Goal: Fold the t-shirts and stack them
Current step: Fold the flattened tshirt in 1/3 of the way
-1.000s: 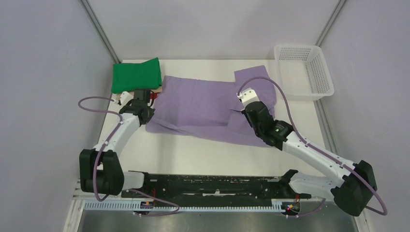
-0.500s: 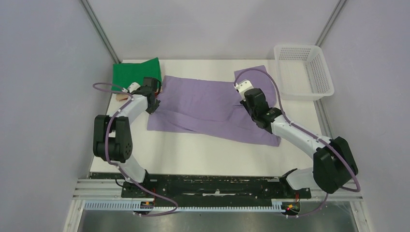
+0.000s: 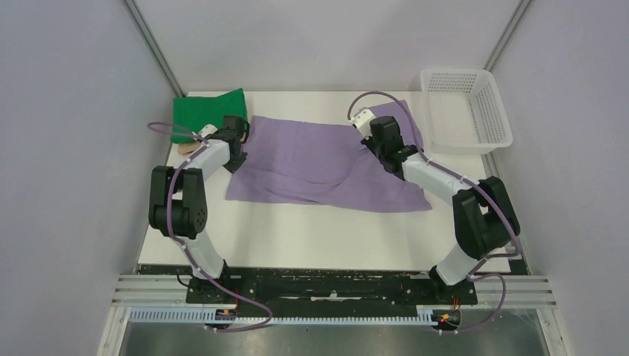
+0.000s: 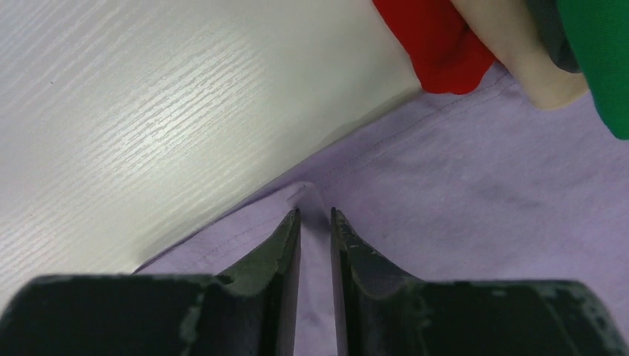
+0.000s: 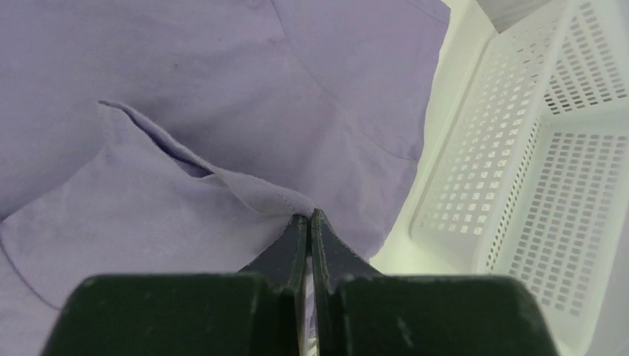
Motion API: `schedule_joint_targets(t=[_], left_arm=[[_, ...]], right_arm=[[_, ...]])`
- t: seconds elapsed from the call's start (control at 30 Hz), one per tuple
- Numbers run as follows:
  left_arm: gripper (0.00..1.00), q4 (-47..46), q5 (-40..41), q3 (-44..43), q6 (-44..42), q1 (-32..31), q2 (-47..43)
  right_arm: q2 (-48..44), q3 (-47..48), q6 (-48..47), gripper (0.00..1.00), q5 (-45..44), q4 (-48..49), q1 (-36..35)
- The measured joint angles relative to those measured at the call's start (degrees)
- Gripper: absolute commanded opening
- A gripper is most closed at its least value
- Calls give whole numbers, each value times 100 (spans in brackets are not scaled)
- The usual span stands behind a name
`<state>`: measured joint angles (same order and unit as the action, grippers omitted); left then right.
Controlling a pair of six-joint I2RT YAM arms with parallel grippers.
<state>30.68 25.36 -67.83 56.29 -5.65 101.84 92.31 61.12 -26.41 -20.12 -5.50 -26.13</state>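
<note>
The lavender-purple t-shirt lies folded in half across the table's middle. My left gripper rests at its left edge. Its jaws stand slightly open, with a small raised ridge of purple cloth at the tips. My right gripper sits on the shirt's right part, shut on a lifted fold of the purple cloth. At the back left, the green shirt tops a folded stack. Red and beige shirts show under the green.
A white mesh basket stands at the back right corner, just right of my right gripper. Bare white table runs along the near side. Grey walls close in on both sides.
Both arms reached toward the back, carrying the shirt's near edge over onto itself. The left jaws, shut a second ago, have parted a little.
</note>
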Motion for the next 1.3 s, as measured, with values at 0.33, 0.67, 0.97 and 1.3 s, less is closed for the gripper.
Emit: schedule_joint_targets(t=[0.33, 0.67, 0.97, 1.3], left_arm=[[100, 87, 61, -13, -245, 0, -378], [100, -640, -1405, 1764, -422, 0, -2159], [100, -1458, -2581, 1886, -549, 7, -1143], [100, -1482, -2398, 1650, -634, -28, -885]], right_arm=[[984, 811, 245, 98, -1088, 763, 127], [-1379, -1322, 2297, 98, -688, 675, 129], [-1617, -2549, 3751, 98, 894, 361, 446], [-835, -2730, 4603, 98, 2159, 1172, 1843]])
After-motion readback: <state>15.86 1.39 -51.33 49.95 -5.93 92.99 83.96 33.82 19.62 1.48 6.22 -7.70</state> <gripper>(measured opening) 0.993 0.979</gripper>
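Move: Each gripper pinches the folded-up flap of the purple t-shirt. From the left hand, the shirt's near-left part lies about 3 cm back, 7 right and 2 below; the t-shirt stack's middle is about 16 ahead, 6 left. For the right hand, the near-right part is roughly 8 cm back, 6 right and 12 below, the far sleeve some 14 ahead, 2 right and 12 below, and the basket about 14 ahead, 27 right and 9 below. Open both grippers wide and let go of the flap, carrying the right one some 5 cm forward as it opens. Draw both up and back, then bring them down wide open over the shirt's near part: left in a 5 cm hop ending rightward and slightly back, right ending back, right and 11 cm lower, rolling left side up and turning clockwise. ##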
